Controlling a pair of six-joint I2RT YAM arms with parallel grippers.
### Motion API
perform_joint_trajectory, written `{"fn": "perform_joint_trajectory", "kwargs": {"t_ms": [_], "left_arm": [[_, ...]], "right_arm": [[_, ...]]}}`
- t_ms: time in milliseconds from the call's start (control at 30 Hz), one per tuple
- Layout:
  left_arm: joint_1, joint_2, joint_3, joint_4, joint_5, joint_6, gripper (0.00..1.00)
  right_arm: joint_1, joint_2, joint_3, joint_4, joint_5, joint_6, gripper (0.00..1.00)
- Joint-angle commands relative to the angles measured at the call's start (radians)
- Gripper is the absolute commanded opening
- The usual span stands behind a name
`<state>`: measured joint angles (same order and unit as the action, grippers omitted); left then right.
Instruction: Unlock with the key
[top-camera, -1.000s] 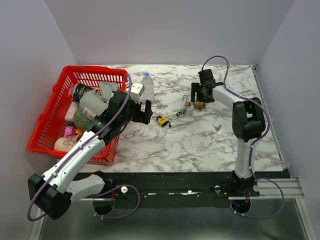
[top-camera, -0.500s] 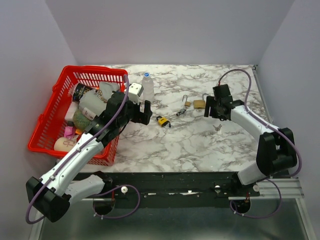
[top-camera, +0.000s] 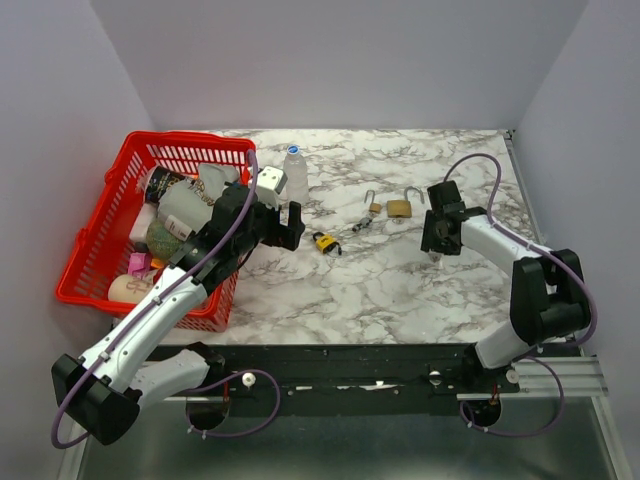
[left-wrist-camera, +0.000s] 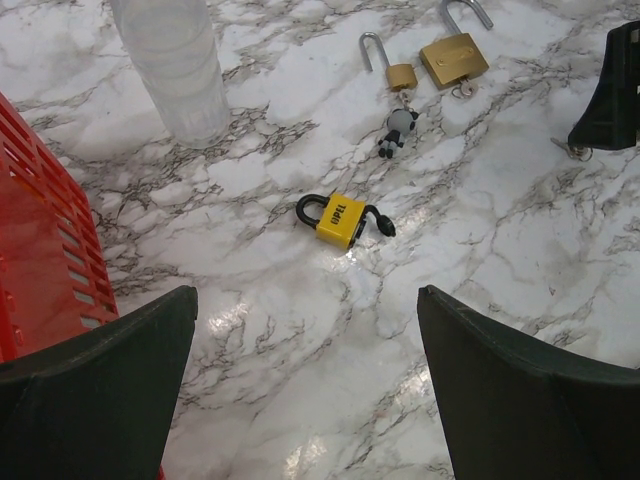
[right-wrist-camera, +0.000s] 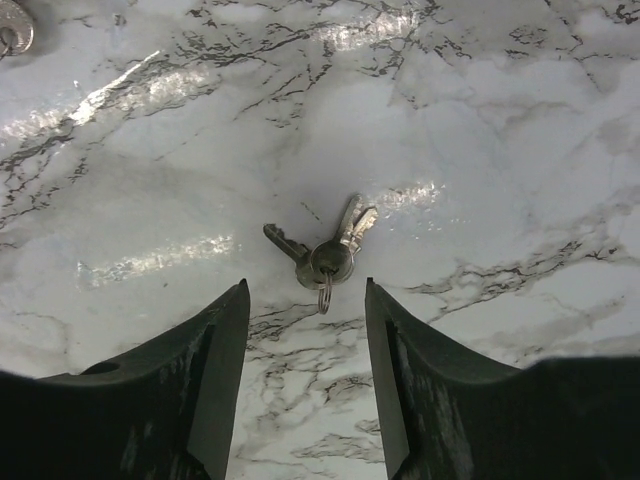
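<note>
A small bunch of silver keys (right-wrist-camera: 325, 255) on a ring lies flat on the marble, just ahead of my right gripper (right-wrist-camera: 306, 290), whose jaws stand apart with nothing between them. From above, the right gripper (top-camera: 437, 238) hovers over the keys (top-camera: 434, 256). A yellow padlock (left-wrist-camera: 340, 218) lies mid-table. My left gripper (left-wrist-camera: 305, 300) is wide open above bare marble just short of it. A brass padlock (left-wrist-camera: 455, 58) and a smaller brass padlock (left-wrist-camera: 402, 75) with a panda charm lie farther back, shackles open.
A red basket (top-camera: 100, 250) full of items stands at the left, beside the left arm. A clear plastic bottle (top-camera: 295, 172) stands upright behind the left gripper.
The right arm swung from the brass padlocks toward the near right and now sits over the keys, its jaws narrower than before. The left arm has not moved.
</note>
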<state>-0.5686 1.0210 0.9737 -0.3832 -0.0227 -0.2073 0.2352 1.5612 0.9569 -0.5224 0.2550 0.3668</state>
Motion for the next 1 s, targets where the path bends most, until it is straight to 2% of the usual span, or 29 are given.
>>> {"fn": "perform_joint_trajectory", "kwargs": {"t_ms": [0,200,400,500,533,600,800,967], "left_arm": [[0.006,-0.018,-0.007,0.021,0.007,0.000,0.99],[0.004,-0.016,-0.007,0.020,0.007,0.002,0.99],[0.004,-0.012,-0.007,0.018,0.003,0.002,0.99],[0.004,-0.013,-0.007,0.020,0.004,0.002,0.99],[0.006,-0.013,-0.007,0.020,0.003,0.002,0.99],[0.004,-0.013,-0.009,0.020,0.006,0.002,0.99],[0.006,-0.004,-0.009,0.024,0.021,-0.010,0.99],[0.004,-0.010,-0.016,0.041,0.062,-0.017,0.99]], "right_arm": [[-0.010,0.028,-0.009,-0.018,0.033,0.011,0.55],[-0.017,0.071,0.009,-0.016,0.015,0.009,0.49],[-0.030,0.092,0.020,-0.016,0.000,0.003,0.38],[-0.033,0.108,0.026,-0.016,-0.005,-0.003,0.22],[-0.031,0.108,0.025,-0.016,-0.008,-0.005,0.10],[-0.031,0.103,0.025,-0.014,-0.011,-0.011,0.01],[-0.033,-0.024,-0.007,0.004,-0.109,-0.052,0.01],[-0.031,-0.179,-0.033,0.058,-0.390,-0.109,0.01]]}}
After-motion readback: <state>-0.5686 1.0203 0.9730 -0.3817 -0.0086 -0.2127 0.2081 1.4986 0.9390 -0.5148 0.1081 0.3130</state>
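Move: The keys lie almost straight under the right fingertips, about 3 cm down and 1 cm to the right. The large brass padlock is some 15 cm ahead and 8 cm left of this hand, the small grey figure about 10 cm ahead and 16 cm left, the yellow padlock roughly 4 cm ahead and 24 cm left. From the left hand the keys are about 30 cm right, 6 cm ahead and 23 cm below. The right hand sinks about 2.5 cm, shuts on the keys, then rises nearly 4 cm while drifting left. ##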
